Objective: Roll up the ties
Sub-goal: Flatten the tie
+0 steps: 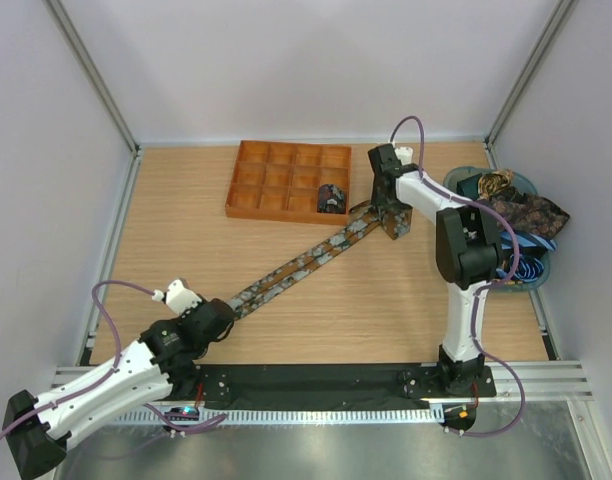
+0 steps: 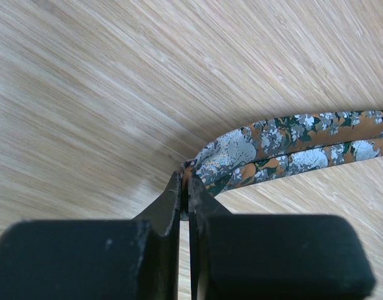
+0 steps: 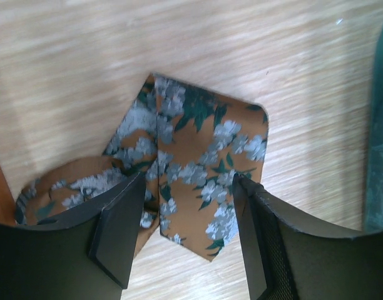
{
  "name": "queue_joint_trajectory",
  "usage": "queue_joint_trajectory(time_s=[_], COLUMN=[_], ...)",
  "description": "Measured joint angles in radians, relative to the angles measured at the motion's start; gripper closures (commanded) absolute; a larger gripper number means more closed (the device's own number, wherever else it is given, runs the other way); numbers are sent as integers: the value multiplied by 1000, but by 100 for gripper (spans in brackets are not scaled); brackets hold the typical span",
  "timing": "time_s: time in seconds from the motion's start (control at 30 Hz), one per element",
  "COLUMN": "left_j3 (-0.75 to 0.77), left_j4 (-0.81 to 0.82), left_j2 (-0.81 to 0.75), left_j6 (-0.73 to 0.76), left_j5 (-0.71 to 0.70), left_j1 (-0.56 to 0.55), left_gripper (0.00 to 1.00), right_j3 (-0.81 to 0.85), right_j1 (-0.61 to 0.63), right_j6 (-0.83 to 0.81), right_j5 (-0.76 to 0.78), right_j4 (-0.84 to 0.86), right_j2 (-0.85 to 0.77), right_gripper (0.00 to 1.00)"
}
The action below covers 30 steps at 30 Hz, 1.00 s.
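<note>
A brown-orange tie point(image 1: 306, 260) with pale flowers and dark green leaves lies doubled over, stretched diagonally across the wooden table. My left gripper point(image 1: 224, 312) holds its folded lower-left end; in the left wrist view the gripper point(image 2: 186, 187) is shut on the fold of the tie point(image 2: 291, 140). My right gripper point(image 1: 393, 225) stands over the upper-right end. Its wrist view shows the gripper point(image 3: 188, 184) open, with the tie's wide pointed end point(image 3: 204, 156) lying flat on the table between the fingers. A dark rolled tie point(image 1: 331, 198) sits in the tray.
The orange gridded tray point(image 1: 256, 180) stands at the back, left of the right gripper. A teal bowl point(image 1: 458, 180) at the right edge holds a heap of loose ties point(image 1: 526, 215), paisley and blue striped. Its rim point(image 3: 379, 125) shows in the right wrist view.
</note>
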Motion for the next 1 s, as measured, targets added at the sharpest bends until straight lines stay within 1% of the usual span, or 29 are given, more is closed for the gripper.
queue_joint_trajectory(time_s=[0.17,0.4,0.5,0.53,0.63,0.77,0.8,0.83,0.9,1.0], left_j3=[0,0,0,0,0,0,0,0,0,0], left_j4=[-6,-14,-16,-16,-19,-37,-42,-47,-60,-76], left_j2=[-2,-7,-9,-9,-9,-16,-21,-25,-34,-51], left_j6=[7,7,7,7,6,1,-1,-2,-8,-13], left_j5=[-1,-3,-8,-8,-9,-13,-16,-17,-20,-26], left_j1=[0,0,0,0,0,1,2,5,6,6], left_gripper=[99,99,99,100,99,100,99,100,99,99], right_j3=[69,98,140,154,227,371,410,455,550,629], right_j1=[0,-2,-2,-2,-3,-9,-11,-14,-22,-40], right_j6=[-2,-22,-34,-38,-48,-63,-70,-76,-93,-119], right_j5=[42,45,61,71,128,208,225,245,267,265], right_j4=[-23,-76,-117,-131,-199,-280,-297,-319,-353,-386], right_j2=[45,111,136,139,158,214,232,256,310,367], right_gripper=[35,36,43,51,58,59,62,67,68,71])
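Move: The tie's folded-back wide end lies just under the open right fingers, about 2 cm to their right, level fore and aft, some 3 cm below. The sorting box's middle is roughly 23 cm left of the right hand and 9 cm farther out; the basket's middle about 27 cm right and 5 cm back. From the left hand, which already pinches the tie's near end, that wide end is some 27 cm ahead and 40 cm right. The right fingers pinch the tie's wide end: after easing out about a centimetre they dip some 2 cm below their starting height and close on it, then carry it about 5 cm forward and 4 cm right while rising about 4 cm, left side rolling down nearly 20 degrees. The left hand keeps its pinch on the near end and eases about a centimetre left. ##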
